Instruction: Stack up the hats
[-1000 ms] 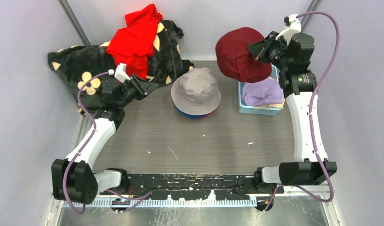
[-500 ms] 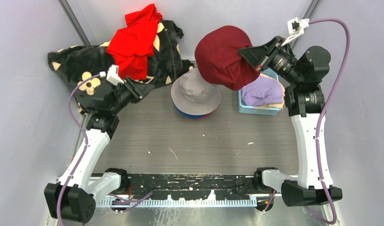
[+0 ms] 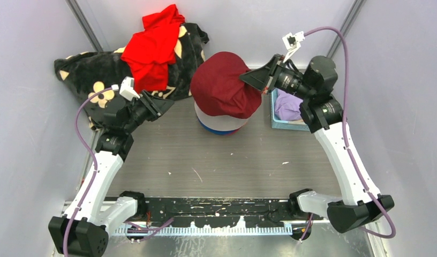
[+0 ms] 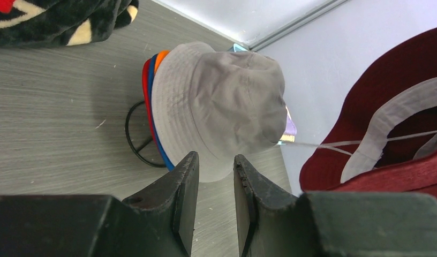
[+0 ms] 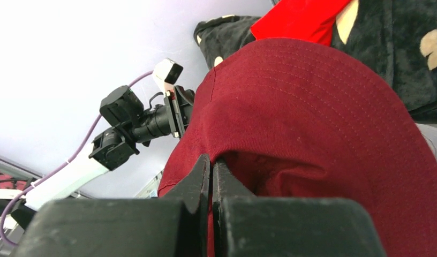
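A maroon hat (image 3: 223, 84) hangs over the stack of hats and covers most of it from above. My right gripper (image 3: 249, 80) is shut on its brim; the right wrist view shows the fingers pinching the maroon fabric (image 5: 313, 107) at the gripper (image 5: 212, 159). Under it, the stack shows a grey hat (image 3: 221, 121) on top and blue and red brims (image 3: 219, 130) below. In the left wrist view the grey hat (image 4: 221, 101) sits on orange, red and blue brims (image 4: 151, 96), with the maroon hat (image 4: 387, 144) apart at the right. My left gripper (image 3: 162, 105) (image 4: 215, 160) is open and empty, left of the stack.
A black blanket with cream flowers (image 3: 93, 75) and a bright red garment (image 3: 152, 45) lie at the back left. A light blue basket (image 3: 283, 125) holding purple cloth (image 3: 288, 104) stands right of the stack. A black wire ring (image 4: 132, 140) lies under the stack.
My right arm has swung the maroon hat left, from above the basket to over the stack. The left arm has pulled back a little and stays left of the stack.
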Motion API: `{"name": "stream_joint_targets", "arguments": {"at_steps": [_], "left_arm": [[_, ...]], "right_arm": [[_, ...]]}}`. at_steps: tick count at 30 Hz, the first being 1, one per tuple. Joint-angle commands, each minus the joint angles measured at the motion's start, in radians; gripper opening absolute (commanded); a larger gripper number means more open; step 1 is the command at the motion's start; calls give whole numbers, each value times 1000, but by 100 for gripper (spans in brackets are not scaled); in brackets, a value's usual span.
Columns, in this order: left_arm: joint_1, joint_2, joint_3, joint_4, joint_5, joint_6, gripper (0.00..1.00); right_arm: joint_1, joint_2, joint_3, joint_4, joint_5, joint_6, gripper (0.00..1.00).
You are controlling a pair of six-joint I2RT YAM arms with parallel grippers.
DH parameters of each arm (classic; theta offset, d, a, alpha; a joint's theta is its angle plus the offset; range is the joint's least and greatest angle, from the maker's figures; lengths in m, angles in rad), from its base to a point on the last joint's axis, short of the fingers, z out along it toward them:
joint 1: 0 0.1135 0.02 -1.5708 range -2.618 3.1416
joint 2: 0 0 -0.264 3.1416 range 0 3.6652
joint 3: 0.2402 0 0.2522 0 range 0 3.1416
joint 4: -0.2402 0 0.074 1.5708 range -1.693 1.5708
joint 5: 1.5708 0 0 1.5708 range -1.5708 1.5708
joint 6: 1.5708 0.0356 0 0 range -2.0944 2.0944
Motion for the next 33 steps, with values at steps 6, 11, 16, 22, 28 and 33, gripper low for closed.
{"name": "stream_joint_targets", "arguments": {"at_steps": [6, 11, 16, 22, 28, 33], "left_arm": [[-4, -24, 69, -28, -21, 48, 31], [-4, -7, 75, -28, -26, 56, 31], [-4, 25, 84, -16, -30, 62, 31], [-3, 71, 96, 2, -26, 63, 31], [-4, 119, 115, 19, -23, 63, 31], [-3, 152, 125, 33, -23, 63, 31]], "right_arm": [[46, 82, 5, 31, 101, -57, 1], [45, 119, 11, 12, 131, -80, 1], [45, 177, 27, 27, 131, -82, 1], [45, 258, 81, 37, 139, -88, 1], [36, 367, 151, 61, 138, -82, 1], [22, 455, 193, 99, 115, -61, 1]]}}
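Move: Ahead and left of the right hand, which already holds the maroon hat pinched, stands the stack with the gray hat on top: about 12 cm forward, 7 cm left and 22 cm below. The blue basket sits some 24 cm forward and 20 cm to the right, about 41 cm down, with the lilac hat in it about 22 cm forward and 18 cm right of the hand. From the empty left hand, the gray hat lies about 8 cm forward, 17 cm right and 7 cm lower. Carrying the maroon hat out and down over the stack, the right hand goes about 13 cm forward while sinking some 11 cm, easing slightly left only as well. Its wrist rolls forward and the fingertips dip, some 15 degrees in all, and the fingers keep their pinch. The empty left hand creeps about 3 cm forward and slightly down. ##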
